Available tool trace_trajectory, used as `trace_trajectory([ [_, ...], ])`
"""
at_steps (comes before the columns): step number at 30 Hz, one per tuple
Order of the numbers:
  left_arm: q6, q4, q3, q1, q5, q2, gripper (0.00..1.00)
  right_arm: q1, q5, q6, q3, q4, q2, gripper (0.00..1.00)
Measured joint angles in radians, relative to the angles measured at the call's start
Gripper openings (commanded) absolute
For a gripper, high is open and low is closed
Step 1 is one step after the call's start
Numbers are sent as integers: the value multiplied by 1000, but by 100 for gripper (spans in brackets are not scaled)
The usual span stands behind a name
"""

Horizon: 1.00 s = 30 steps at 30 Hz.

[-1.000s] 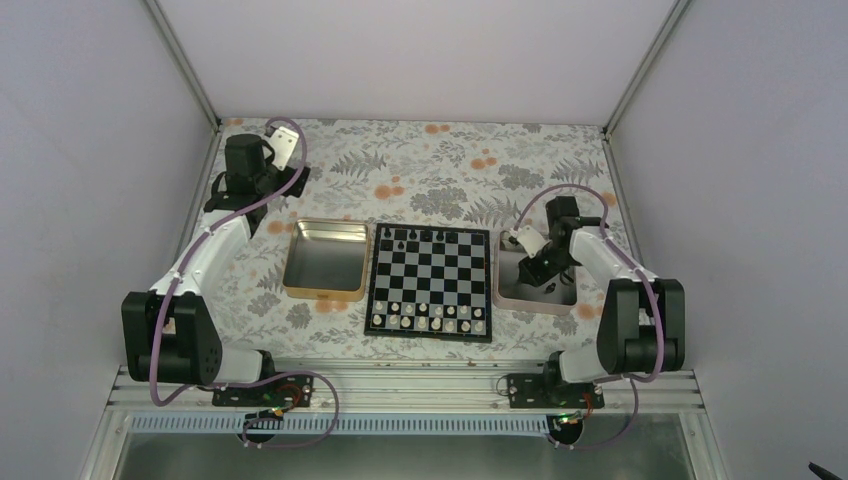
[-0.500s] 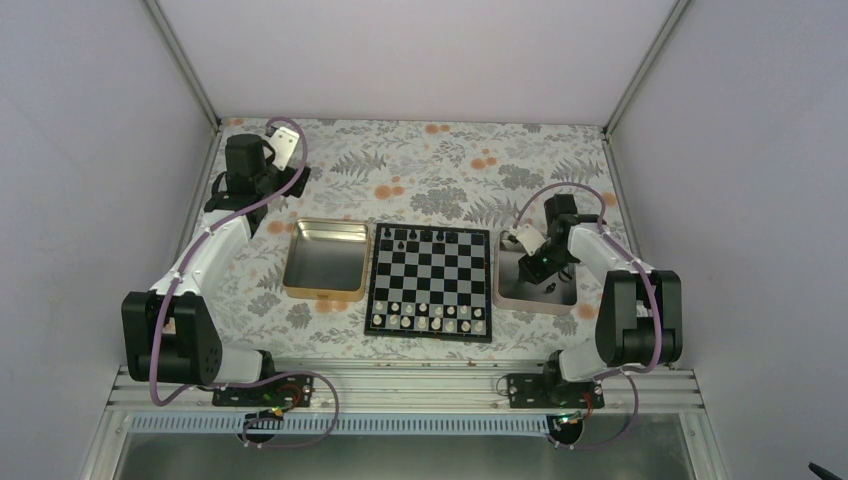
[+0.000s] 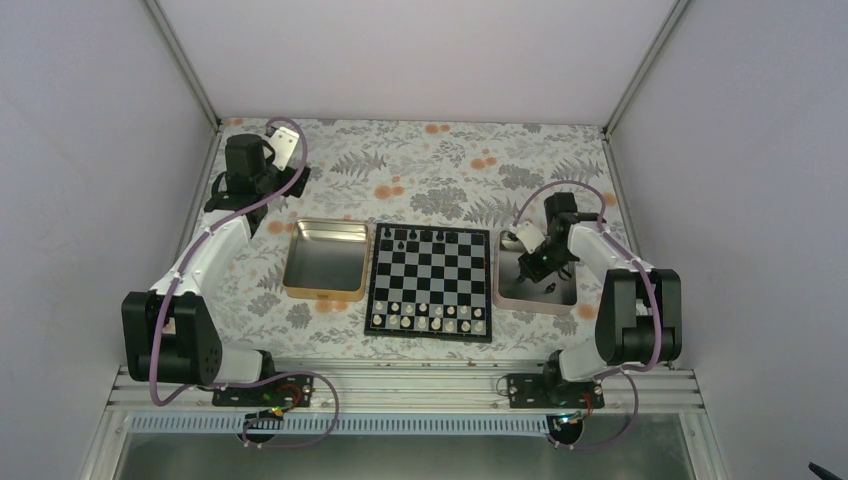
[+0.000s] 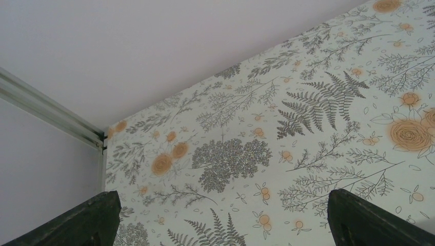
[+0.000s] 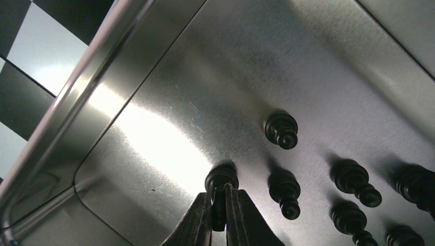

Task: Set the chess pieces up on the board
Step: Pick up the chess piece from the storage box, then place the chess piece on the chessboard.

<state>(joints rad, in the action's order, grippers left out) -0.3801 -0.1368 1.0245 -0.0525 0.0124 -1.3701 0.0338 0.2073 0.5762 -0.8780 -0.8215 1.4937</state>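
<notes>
My right gripper (image 5: pixel 219 195) is shut on one black chess piece (image 5: pixel 221 177) that stands on the floor of the silver tray (image 5: pixel 169 102). Several more black chess pieces (image 5: pixel 283 188) stand to its right in that tray. From above, my right gripper (image 3: pixel 533 268) reaches down into the silver tray (image 3: pixel 505 296), right of the board (image 3: pixel 372 290). A few black pieces (image 3: pixel 402 238) stand on the board's far row and pale ones (image 3: pixel 430 318) fill its near rows. My left gripper (image 3: pixel 258 185) rests open at the far left, and in its own view nothing lies between its fingers (image 4: pixel 92 218).
An empty gold tray (image 3: pixel 320 292) lies left of the board. The board's edge (image 5: pixel 31 56) shows just beyond the silver tray's rim in the right wrist view. Frame posts and white walls close in the flowered tablecloth (image 4: pixel 256 128).
My right gripper's jaws have closed from partly open onto a black piece in the silver tray. The left arm has not moved.
</notes>
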Motion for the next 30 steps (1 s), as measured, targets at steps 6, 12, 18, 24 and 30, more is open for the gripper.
trace_trajectory([
  [6,0,0,0,0,0,0,100,0,0,2,-14,-14,0,6],
  [12,0,0,0,0,0,0,100,27,-10,11,-204,-114,1,7],
  [18,0,-1,0,0,-1,1,100,141,-46,31,-592,-219,125,7],
  [24,0,-3,0,0,-14,7,100,298,-65,52,-993,-307,413,6],
  [30,-1,-8,0,0,-23,29,100,488,-71,75,-1309,-379,676,7],
])
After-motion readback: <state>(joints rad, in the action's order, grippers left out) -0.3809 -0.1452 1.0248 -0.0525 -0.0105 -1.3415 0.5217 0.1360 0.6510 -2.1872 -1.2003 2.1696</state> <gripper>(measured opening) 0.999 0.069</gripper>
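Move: The right hand already has a chess piece pinched in the storage box; the black pieces lining the board's far edge are about 10 cm ahead and 23 cm to its left, some 2 cm lower. The board's middle is 20 cm left, 1 cm back. Close by stand one loose piece 3 cm ahead and 1 cm right, another 1 cm ahead and 2 cm right. From the left hand the black row lies roughly 12 cm back, 25 cm right, 22 cm below. Keeping its pinch on the chess piece, the right hand first lifts clear of the storage box, about 14 cm up while reaching forward, then swings left around the board's far right corner towards the row of black pieces, ending some 23 cm left and 16 cm farther out. The hand turns about 30 degrees counter-clockwise as its fingertips tip forward, and late in the swing it begins to sink slightly, still well above the table just beyond the board's far edge. ##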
